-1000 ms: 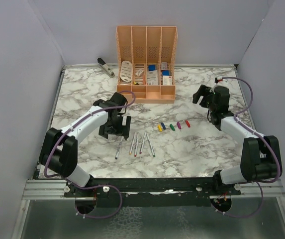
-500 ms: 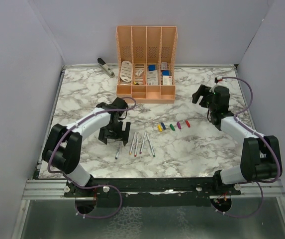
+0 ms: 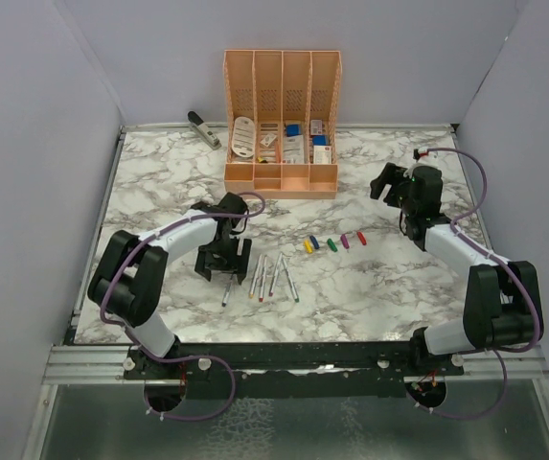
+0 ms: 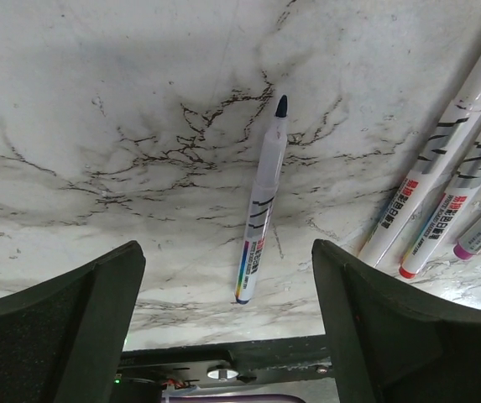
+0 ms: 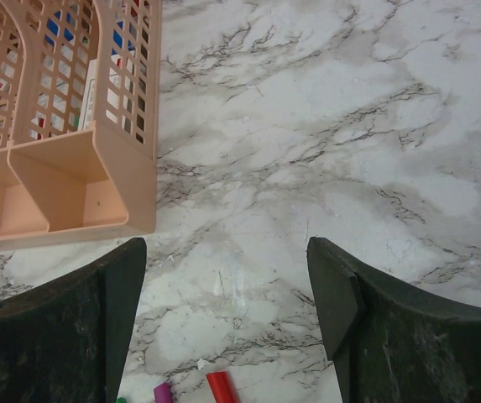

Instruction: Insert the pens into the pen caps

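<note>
Several silver-grey pens lie side by side near the table's front. The leftmost pen (image 3: 228,287), dark-tipped, lies apart from the others (image 3: 263,277). My left gripper (image 3: 222,266) hangs just over it, open; in the left wrist view that pen (image 4: 261,201) lies between and ahead of the fingers (image 4: 226,252), untouched, and three more pens (image 4: 441,197) lie at the right. The pen caps (image 3: 331,243), yellow to red, form a row at mid-table. My right gripper (image 3: 385,182) stands open and empty right of them; the red cap (image 5: 221,388) and purple cap (image 5: 164,392) show below its fingers (image 5: 227,248).
A peach desk organiser (image 3: 281,115) holding small items stands at the back centre, and its corner (image 5: 72,185) shows in the right wrist view. A grey stapler (image 3: 203,129) lies at the back left. Grey walls close in the marble table (image 3: 159,192) on both sides.
My left gripper has moved nearer and down over the leftmost pen, and its jaws have narrowed a little. The right arm has not moved.
</note>
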`<state>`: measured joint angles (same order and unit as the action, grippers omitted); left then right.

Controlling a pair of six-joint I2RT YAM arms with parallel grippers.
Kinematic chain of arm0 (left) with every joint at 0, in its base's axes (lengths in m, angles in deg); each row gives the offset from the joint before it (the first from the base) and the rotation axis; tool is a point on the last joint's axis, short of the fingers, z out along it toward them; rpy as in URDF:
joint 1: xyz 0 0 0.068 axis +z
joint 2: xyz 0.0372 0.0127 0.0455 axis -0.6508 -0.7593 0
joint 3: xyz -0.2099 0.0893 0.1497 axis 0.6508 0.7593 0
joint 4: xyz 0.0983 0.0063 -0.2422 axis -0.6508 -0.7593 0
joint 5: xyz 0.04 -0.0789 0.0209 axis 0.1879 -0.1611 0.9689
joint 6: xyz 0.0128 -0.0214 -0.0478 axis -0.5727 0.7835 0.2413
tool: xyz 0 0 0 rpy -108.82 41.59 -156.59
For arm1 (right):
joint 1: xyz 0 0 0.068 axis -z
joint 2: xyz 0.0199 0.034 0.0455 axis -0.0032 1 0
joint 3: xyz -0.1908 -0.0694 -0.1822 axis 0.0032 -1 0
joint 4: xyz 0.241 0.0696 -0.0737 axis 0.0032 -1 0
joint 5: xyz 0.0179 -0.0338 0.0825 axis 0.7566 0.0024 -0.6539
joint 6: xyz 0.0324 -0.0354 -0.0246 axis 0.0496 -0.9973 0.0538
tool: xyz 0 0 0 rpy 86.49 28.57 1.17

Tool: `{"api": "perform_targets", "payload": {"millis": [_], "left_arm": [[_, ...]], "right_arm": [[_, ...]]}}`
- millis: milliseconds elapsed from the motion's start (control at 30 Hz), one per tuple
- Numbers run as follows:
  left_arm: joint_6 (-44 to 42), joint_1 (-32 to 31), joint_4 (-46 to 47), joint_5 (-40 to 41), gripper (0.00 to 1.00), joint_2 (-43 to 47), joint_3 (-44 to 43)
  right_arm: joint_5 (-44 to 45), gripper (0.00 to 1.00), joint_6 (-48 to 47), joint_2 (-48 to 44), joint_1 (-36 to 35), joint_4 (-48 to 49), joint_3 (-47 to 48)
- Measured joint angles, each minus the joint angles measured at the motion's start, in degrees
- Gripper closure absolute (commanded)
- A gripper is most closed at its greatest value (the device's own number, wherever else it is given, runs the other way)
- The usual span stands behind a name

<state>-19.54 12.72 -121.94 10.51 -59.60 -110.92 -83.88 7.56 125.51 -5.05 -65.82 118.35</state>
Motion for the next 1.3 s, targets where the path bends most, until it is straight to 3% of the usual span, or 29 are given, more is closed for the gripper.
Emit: {"api": "perform_targets", "payload": {"millis": [400,700,833,1100,1300], "left_arm": [[0.1,0.0,3.5,-1.4,0.33,-1.3,1.1],[-0.2,-0.9,2.9,-1.3,0.69,-3.2,0.2],[-0.4,-1.2,2.7,-1.4,0.80,-3.6,0.1],[-1.1,-1.6,1.2,-1.6,0.85,-5.3,-1.7],[-2.2,-1.6,0.3,-2.1,0.80,-6.4,-2.6]], "right_arm": [[0.0,0.24,0.0,0.0,0.0,0.0,0.0],[0.0,0.24,-0.1,0.0,0.0,0.0,0.0],[0.0,0.24,-0.2,0.0,0.0,0.0,0.0],[0.0,0.24,-0.2,0.0,0.0,0.0,0.0],[0.0,0.24,-0.4,0.0,0.0,-0.2,0.2]]}}
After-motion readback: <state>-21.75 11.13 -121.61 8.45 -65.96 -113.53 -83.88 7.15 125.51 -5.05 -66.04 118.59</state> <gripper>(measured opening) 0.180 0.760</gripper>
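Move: The uncapped pen lies just under the open left fingers, its middle about 1 cm ahead of the left hand, 1 cm to its right and 2 cm below. To the right lie more pens: the yellow-ended pen some 8 cm right and 3 cm ahead, the red-ended pen about 11 cm right and 2 cm ahead. From the right hand the uncapped pen is roughly 43 cm left, 20 cm back and 12 cm below. The left fingers, well apart at first, close on the uncapped pen and pinch its barrel from both sides, somewhat behind the middle towards the blunt end. Meanwhile the downward-pointing hand sinks and eases to its right, under 2 cm each way, turning clockwise by a few degrees; most of the closing comes once it is nearly down. ##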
